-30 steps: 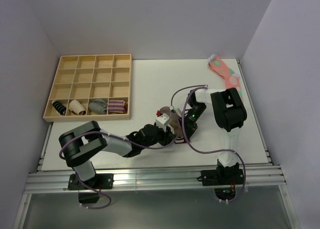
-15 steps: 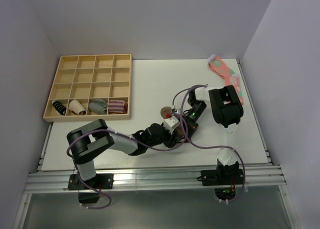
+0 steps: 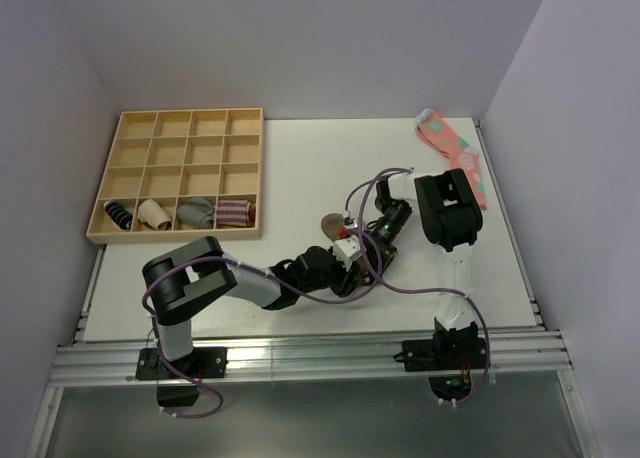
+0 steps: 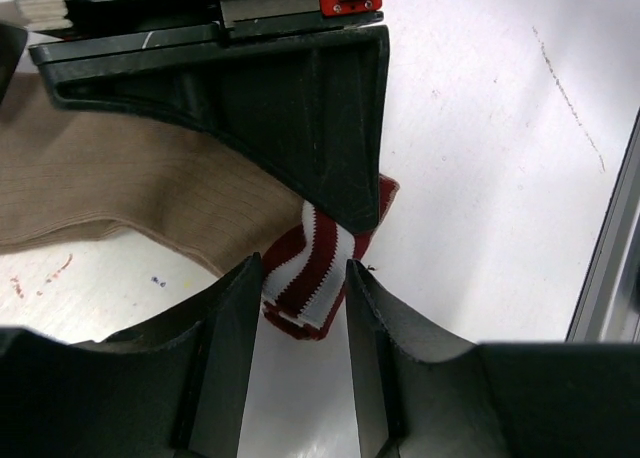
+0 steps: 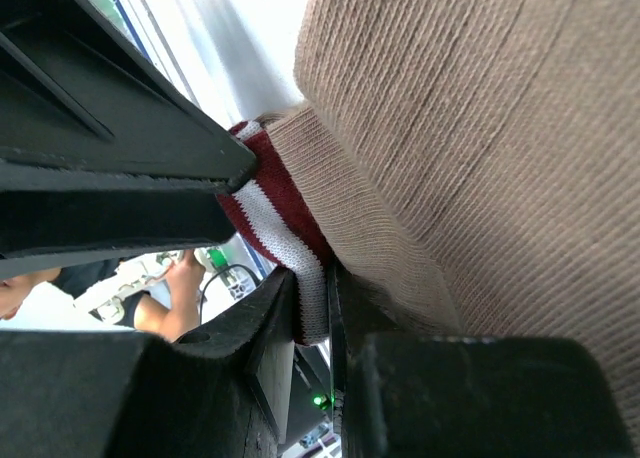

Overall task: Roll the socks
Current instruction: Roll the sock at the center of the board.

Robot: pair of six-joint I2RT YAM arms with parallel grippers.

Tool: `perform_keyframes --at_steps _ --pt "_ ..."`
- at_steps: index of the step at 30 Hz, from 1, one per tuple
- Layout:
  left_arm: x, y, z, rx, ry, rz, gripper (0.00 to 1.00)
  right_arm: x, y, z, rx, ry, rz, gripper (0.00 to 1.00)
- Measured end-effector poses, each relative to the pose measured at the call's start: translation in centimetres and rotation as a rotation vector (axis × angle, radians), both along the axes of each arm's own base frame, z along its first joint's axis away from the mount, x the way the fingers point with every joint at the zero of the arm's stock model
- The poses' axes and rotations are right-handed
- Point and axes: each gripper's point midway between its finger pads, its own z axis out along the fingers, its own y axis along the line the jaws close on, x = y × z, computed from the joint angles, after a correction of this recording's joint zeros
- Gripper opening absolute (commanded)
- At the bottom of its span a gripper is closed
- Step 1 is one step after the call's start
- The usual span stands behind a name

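Note:
The tan-brown sock (image 3: 330,224) lies at the table's middle. Its red and white striped cuff (image 4: 312,270) points toward the near edge. My right gripper (image 3: 364,240) is shut on that cuff; in the right wrist view the cuff (image 5: 262,218) is pinched between its fingers (image 5: 326,300) and the tan body (image 5: 480,148) fills the frame. My left gripper (image 4: 300,283) is open, with its two fingertips either side of the cuff's end, just under the right gripper's black finger (image 4: 300,108). In the top view the left gripper (image 3: 346,262) sits right against the right one.
A wooden compartment tray (image 3: 180,128) stands at the back left, with small sock bundles (image 3: 195,213) in its front row. A coral-pink dotted sock (image 3: 455,153) lies at the back right edge. A metal rail (image 3: 300,358) runs along the near edge.
My left arm has reached further right and its gripper has closed in on the cuff. The tan sock has stayed about where it was.

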Motion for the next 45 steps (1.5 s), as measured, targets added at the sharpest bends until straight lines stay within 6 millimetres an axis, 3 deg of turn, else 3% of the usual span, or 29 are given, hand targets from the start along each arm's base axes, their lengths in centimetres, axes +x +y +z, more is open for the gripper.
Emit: perform_keyframes --at_steps 10,22,29,34,45 --pt "-0.1 -0.9 -0.7 0.003 -0.001 -0.036 0.41 0.0 -0.1 0.0 -0.005 0.002 -0.003 0.14" --pt "-0.1 -1.4 -1.1 -0.013 0.033 -0.073 0.11 0.1 -0.3 0.0 -0.010 0.002 -0.005 0.15" --pt "0.3 -1.8 -1.2 -0.046 0.134 -0.097 0.00 0.2 -0.6 0.0 -0.031 0.002 -0.018 0.32" --pt "0.6 -2.5 -1.3 -0.056 0.238 -0.086 0.00 0.4 -0.7 0.5 -0.047 -0.042 -0.047 0.46" --pt "1.0 -2.7 -1.7 -0.009 0.454 0.047 0.00 3.6 -0.8 1.2 -0.067 -0.272 -0.151 0.50"
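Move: Just beyond the open left fingers, about 3 cm to the right of that hand, level fore and aft and 2 cm lower, is the striped cuff of the sock. The brown middle of the sock lies some 7 cm ahead of the left hand, and its toe end about 12 cm ahead and 6 cm to the left. The right hand already has the cuff between its finger pads. Easing right and slightly down by about 3 cm, the left hand brings its half-open fingers around the cuff and pinches it partway along, then rolls some 25 degrees, forward side dipping. Once it has hold, the right fingers open, let go of the cuff and draw away, mainly forward by 3 to 4 cm and a little up, tilting about 15 degrees. ##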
